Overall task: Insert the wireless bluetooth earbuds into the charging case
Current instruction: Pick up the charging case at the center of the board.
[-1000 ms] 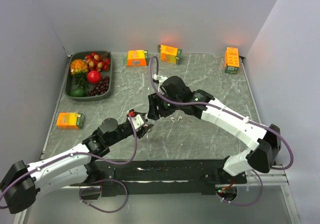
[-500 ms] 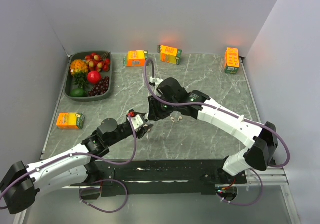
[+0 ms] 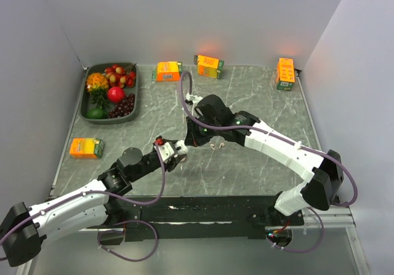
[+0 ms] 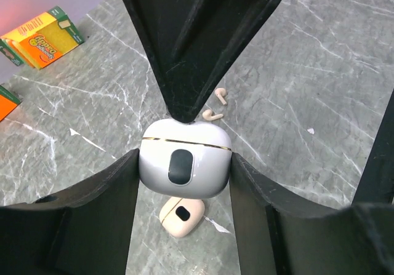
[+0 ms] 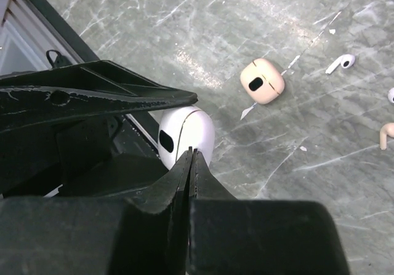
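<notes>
My left gripper [image 4: 184, 171] is shut on the white charging case [image 4: 184, 164], which it holds above the table with its gold-seamed lid closed. My right gripper [image 5: 191, 152] is shut with nothing between its fingers. Its tips press against the top of the case [image 5: 184, 133]; in the left wrist view it shows as a black wedge [image 4: 191, 41] coming down onto the lid. The small stemmed earbuds [image 4: 212, 115] lie on the marble just beyond the case. Two white earbuds are in the right wrist view, with a beige one [image 5: 386, 135] near them. In the top view the grippers meet mid-table [image 3: 181, 147].
A beige case [image 4: 181, 215] lies on the table under the held case. A dark tray [image 3: 90, 116] of fruit stands at the back left. Orange cartons sit along the back [image 3: 168, 71] [image 3: 209, 66] [image 3: 285, 73], and one at the left [image 3: 86, 147].
My right gripper has shut its jaws and come down left onto the top of the held case. The left gripper, still holding the case, shifted slightly.
</notes>
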Available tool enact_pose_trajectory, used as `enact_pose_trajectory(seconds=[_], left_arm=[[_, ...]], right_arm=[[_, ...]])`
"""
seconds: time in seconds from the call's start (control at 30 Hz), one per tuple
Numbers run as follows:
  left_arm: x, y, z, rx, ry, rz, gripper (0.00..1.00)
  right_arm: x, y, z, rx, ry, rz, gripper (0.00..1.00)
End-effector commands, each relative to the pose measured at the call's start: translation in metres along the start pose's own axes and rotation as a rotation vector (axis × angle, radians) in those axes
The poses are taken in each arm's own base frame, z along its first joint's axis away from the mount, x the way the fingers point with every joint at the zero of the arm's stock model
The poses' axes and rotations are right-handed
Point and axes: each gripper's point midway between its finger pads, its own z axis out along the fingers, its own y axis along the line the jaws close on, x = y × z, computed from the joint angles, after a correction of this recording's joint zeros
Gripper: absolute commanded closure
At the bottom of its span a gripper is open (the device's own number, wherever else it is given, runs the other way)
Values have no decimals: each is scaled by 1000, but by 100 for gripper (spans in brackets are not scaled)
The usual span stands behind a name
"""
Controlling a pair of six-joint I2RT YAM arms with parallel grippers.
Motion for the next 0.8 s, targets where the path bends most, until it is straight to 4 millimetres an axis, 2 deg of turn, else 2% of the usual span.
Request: enact_pose_trajectory(seconds=[0.0, 0.07, 0.17, 0.27, 0.43, 0.6, 0.77], left_arm=[[-54, 9, -3, -34, -185, -7, 99], [-54, 10, -3, -36, -178, -5, 99], [-52, 9, -2, -33, -169, -2, 99], [-54, 11, -3, -40, -177, -2, 99], [-57, 12, -4, -48, -185, -2, 99], [-59, 12, -5, -46, -197, -11, 99], [-62, 11, -6, -45, -211, -17, 99]], right_arm=[[0, 4, -16, -52, -29, 17, 100], [-1, 2, -22, -38, -50, 15, 100], [-6, 5, -29, -42, -84, 27, 58], [-11, 12, -35, -67, -108, 38, 47], [-18, 22, -40, -117, -133, 56, 41], [-19, 30, -33, -184, -112, 82, 40], [-19, 25, -25, -186, -90, 116, 40]])
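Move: My left hand already holds the closed white charging case. From my shut right fingers that case is about 3 cm to the left, 1 cm back and 1 cm lower, right at the tips. The peach case lies on the board some 14 cm below my left hand, 2 cm ahead and 2 cm left of it. The nearest loose white earbud is about 8 cm ahead of my left hand and 4 cm to its right, on the board too. I spread my shut right fingers to a little over half open at the lid, backing off about 1.5 cm to the right, then easing left again as I rise about 3 cm, drift 1 cm back and tip the fingers up some 10 degrees. My left hand keeps its grip and lifts the charging case straight up about 3 cm beside them, its fingers tilting up slightly. ##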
